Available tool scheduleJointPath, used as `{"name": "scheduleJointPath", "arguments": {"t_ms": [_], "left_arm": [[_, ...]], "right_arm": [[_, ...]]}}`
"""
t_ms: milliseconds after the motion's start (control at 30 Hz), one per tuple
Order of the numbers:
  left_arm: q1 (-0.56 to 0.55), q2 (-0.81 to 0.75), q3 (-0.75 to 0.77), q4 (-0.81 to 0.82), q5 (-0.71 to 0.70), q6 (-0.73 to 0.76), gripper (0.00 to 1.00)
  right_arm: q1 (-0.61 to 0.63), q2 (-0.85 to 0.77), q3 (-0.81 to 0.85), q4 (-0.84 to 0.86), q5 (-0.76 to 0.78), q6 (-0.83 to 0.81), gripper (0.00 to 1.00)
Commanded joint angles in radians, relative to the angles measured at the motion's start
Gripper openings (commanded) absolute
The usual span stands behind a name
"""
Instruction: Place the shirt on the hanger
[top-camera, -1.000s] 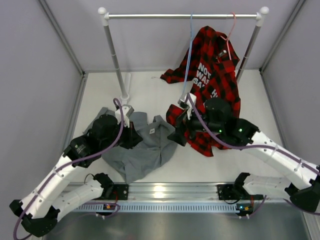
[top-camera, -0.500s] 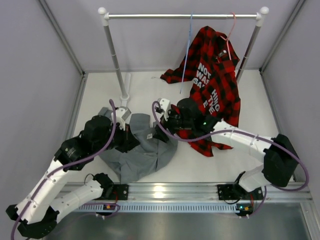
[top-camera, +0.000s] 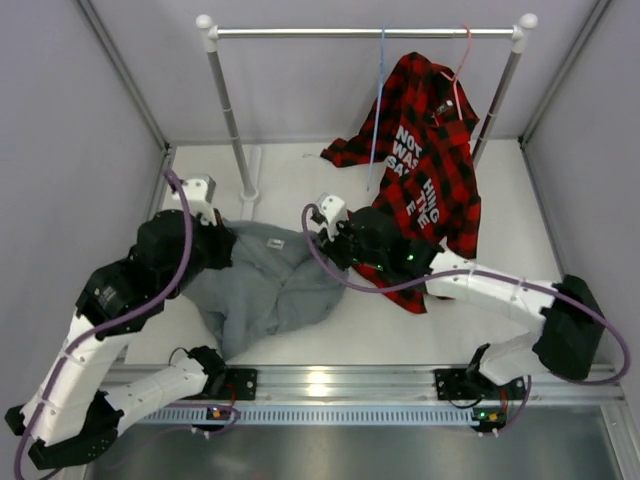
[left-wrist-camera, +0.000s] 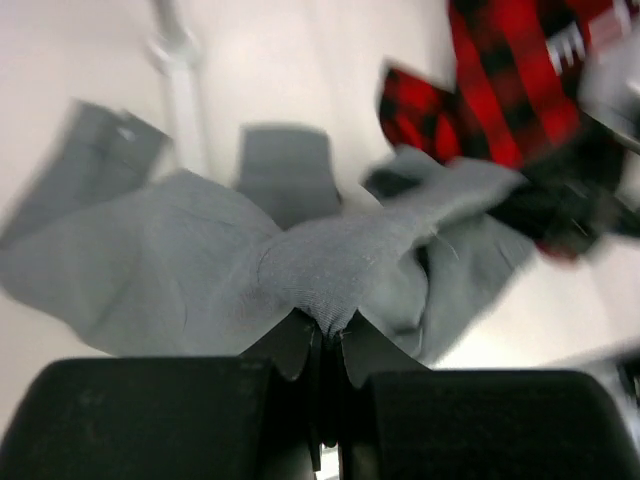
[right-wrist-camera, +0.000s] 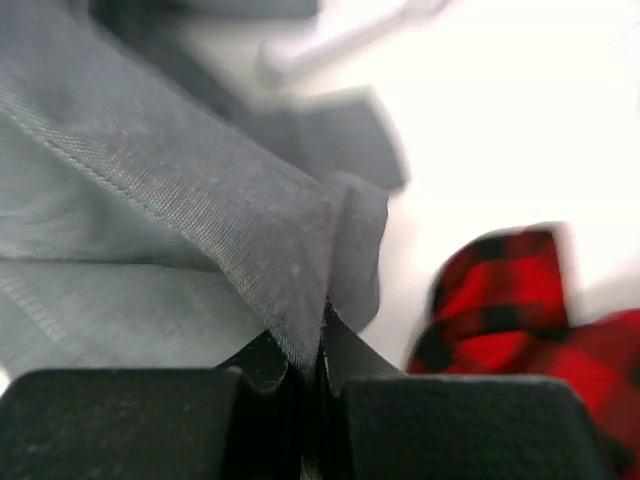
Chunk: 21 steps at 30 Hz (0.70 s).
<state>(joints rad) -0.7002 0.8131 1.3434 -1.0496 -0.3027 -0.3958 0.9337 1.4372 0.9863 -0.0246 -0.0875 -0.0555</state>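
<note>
The grey shirt (top-camera: 265, 290) is stretched between my two grippers just above the white table. My left gripper (top-camera: 222, 247) is shut on a pinch of its left edge; the left wrist view shows the fabric (left-wrist-camera: 330, 260) bunched between the black fingers (left-wrist-camera: 290, 345). My right gripper (top-camera: 322, 248) is shut on the shirt's right edge; the right wrist view shows a grey fold (right-wrist-camera: 230, 230) clamped in the jaws. The light-blue wire hanger (top-camera: 377, 95) hangs from the rail (top-camera: 360, 32) at the back, apart from both grippers.
A red-and-black plaid shirt (top-camera: 432, 170) with white lettering hangs on a pink hanger (top-camera: 462, 55) at the rail's right end and drapes onto the table beside my right arm. The rack's white posts (top-camera: 228, 110) stand behind the shirt. Grey walls close in both sides.
My left gripper has moved back and to the left with the shirt in it. My right gripper came left off the plaid shirt and closed on the grey shirt's right edge. The shirt is now spread wider.
</note>
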Motion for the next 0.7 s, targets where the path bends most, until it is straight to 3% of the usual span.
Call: {"name": "scheduleJointPath", "arguments": {"t_ms": [0,33,100,133,200,233,267,300,367,400,433,533,667], "left_arm": [[0.001,0.092,0.257,0.130,-0.395,0.076,0.00],[0.001,0.121,0.314,0.164,-0.410,0.140,0.00],[0.001,0.227,0.521,0.192,-0.386,0.190,0.00],[0.001,0.266,0.589,0.206,-0.368,0.237,0.00],[0.001,0.351,0.715,0.220,-0.313,0.276,0.00],[0.001,0.360,0.714,0.267,-0.300,0.300,0.00],[0.001,0.359,0.694,0.299,-0.290,0.301,0.00],[0.001,0.321,0.587,0.388,-0.251,0.296,0.00],[0.001,0.256,0.423,0.484,-0.214,0.269,0.00],[0.001,0.191,0.246,0.523,-0.193,0.250,0.00],[-0.001,0.164,0.162,0.557,-0.194,0.204,0.00],[0.001,0.098,-0.136,0.611,-0.289,0.087,0.00],[0.001,0.026,-0.436,0.671,-0.283,-0.049,0.00]], "right_arm": [[0.171,-0.204,0.341,-0.173,0.383,0.034,0.00],[0.222,-0.208,0.415,-0.234,0.576,0.031,0.00],[0.342,-0.172,0.688,-0.456,0.699,0.046,0.00],[0.379,-0.143,0.780,-0.535,0.858,0.095,0.00],[0.488,-0.042,1.053,-0.754,0.971,0.112,0.00],[0.531,-0.003,1.183,-0.817,1.124,0.134,0.00],[0.572,0.023,1.212,-0.877,1.199,0.132,0.00],[0.646,0.058,1.213,-0.883,1.345,0.131,0.00],[0.671,0.077,1.189,-0.946,1.401,0.184,0.00],[0.663,0.072,1.166,-0.971,1.372,0.242,0.00],[0.651,0.057,1.126,-0.985,1.324,0.343,0.00],[0.545,-0.023,0.819,-1.015,1.128,0.535,0.00],[0.444,-0.084,0.508,-1.012,1.005,0.742,0.00]]}}
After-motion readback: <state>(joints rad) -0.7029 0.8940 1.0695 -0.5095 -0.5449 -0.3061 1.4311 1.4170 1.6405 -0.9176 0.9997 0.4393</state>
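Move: Both hands already grip the gray shirt, which hangs between them: its middle is about 7 cm right of the left hand, 3 cm ahead and some 18 below; from the right hand it lies roughly 17 cm left, 2 back and 8 below. The rack's left post foot is about 34 cm ahead of the left hand and 4 left. The plaid shirt's middle is some 23 cm ahead of the right hand and 22 right. Up fast and then down again, both hands fling the gray shirt without loosening their pinch: the right soars about 40 cm, drawing back some 10 on the way, then drops a little over half of that and swings clockwise. The left climbs over 20 cm, tips its fingers up, and sinks to about its starting height, ending farther forward. They finish slightly wider apart. ##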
